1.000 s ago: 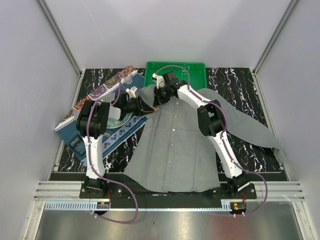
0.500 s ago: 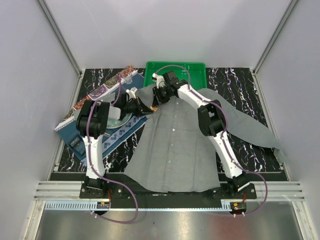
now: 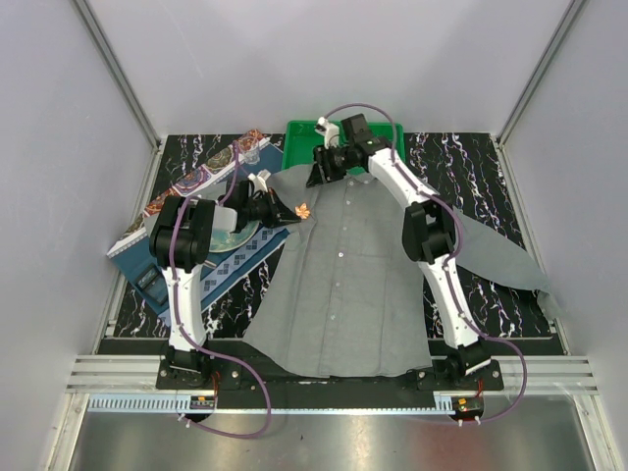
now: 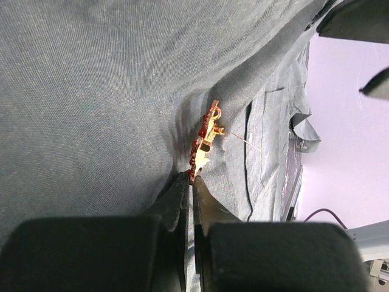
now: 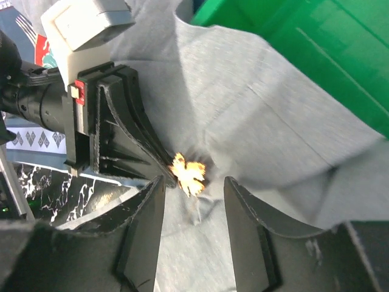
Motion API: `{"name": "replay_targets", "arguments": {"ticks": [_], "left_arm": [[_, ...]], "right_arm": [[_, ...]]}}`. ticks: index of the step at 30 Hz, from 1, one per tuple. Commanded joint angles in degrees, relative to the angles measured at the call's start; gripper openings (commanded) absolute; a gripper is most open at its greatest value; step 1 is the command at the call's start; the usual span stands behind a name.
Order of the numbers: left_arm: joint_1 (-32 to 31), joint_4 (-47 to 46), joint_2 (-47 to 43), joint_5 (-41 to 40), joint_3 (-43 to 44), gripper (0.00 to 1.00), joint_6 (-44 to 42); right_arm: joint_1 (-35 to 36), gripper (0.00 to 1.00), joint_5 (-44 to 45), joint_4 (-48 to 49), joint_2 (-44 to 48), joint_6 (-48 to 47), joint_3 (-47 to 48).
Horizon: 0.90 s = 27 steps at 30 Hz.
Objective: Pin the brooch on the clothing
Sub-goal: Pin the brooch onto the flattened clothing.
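Note:
The grey shirt [image 3: 343, 285] lies spread flat between the arms. The small orange-red brooch [image 3: 302, 210] sits on a raised fold of it near the left collar. My left gripper [image 3: 291, 210] reaches in from the left, shut on the brooch's lower edge. In the left wrist view the fingertips [image 4: 192, 178] pinch the brooch [image 4: 205, 141] against the cloth [image 4: 91, 91], and a thin pin sticks out beside it. My right gripper [image 3: 316, 180] hovers just behind, open. In the right wrist view the brooch [image 5: 188, 171] glints just beyond my right gripper [image 5: 194, 180], untouched by its fingers.
A green tray [image 3: 383, 137] stands at the back behind the collar. A dark blue patterned placemat [image 3: 211, 270] with a round plate [image 3: 235, 238] lies at the left under my left arm. A patterned box [image 3: 191, 182] lies behind it. The shirt's right sleeve [image 3: 491, 250] stretches toward the right edge.
My right gripper has opened, let go of the brooch and drawn back toward the tray. My left gripper has shut on the brooch.

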<state>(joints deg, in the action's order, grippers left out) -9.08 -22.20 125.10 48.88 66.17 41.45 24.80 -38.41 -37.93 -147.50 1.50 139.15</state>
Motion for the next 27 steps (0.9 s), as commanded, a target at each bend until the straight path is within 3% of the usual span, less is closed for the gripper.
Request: {"name": "replay_targets", "arguments": {"ticks": [1,3,7,11,17,27], "left_arm": [[0.38,0.57,1.02,-0.19,1.85,0.0,-1.73],[0.38,0.57,1.2,-0.1,1.94,0.0,-1.73],[0.38,1.1,1.2,0.07,2.91,0.0,-2.16],[0.38,1.45,1.46,0.25,3.61,0.0,-2.16],[0.29,1.54,1.55,0.42,3.61,0.0,-2.25],[0.38,1.8,1.46,0.51,3.79,0.0,-2.52]], "right_arm": [[-2.47,0.49,-4.65,-5.21,4.76,-3.41,-1.94],[-2.56,0.47,-5.44,-7.33,5.12,-5.19,-3.35],[-2.47,0.31,-4.84,-6.54,6.7,-4.05,-9.49],[-2.47,0.24,-2.02,-5.14,7.84,-6.85,-13.99],[-1.69,0.24,-2.72,-0.31,8.81,-8.62,-18.21],[0.43,0.25,-3.25,1.28,6.79,-8.62,-14.62]]}}
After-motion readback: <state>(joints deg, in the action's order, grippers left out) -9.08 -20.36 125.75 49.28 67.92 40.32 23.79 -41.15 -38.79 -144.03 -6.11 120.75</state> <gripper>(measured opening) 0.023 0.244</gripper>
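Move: The left fingers already hold the brooch by its edge against a fold of the shirt, its middle about 2 cm ahead and 2 cm right of that hand. From the raised right hand the brooch lies roughly 5 cm back, 2 cm left and 7 cm down. The green tray's middle is some 12 cm ahead of the right hand and 6 cm to its right, and the nearest shirt button about 17 cm back and 6 cm right, both some 8 cm lower. The right hand first swings right about 5 cm to clear the brooch, then sinks some 7 cm while drawing back 5 or 6 cm, rolling about 10 degrees and closing its fingers from half open to a narrow gap. Low beside the brooch's right side it edges back left 1 to 2 cm towards the brooch and its open pin, with no clear contact, while the left hand keeps its pinch and stays in place. ##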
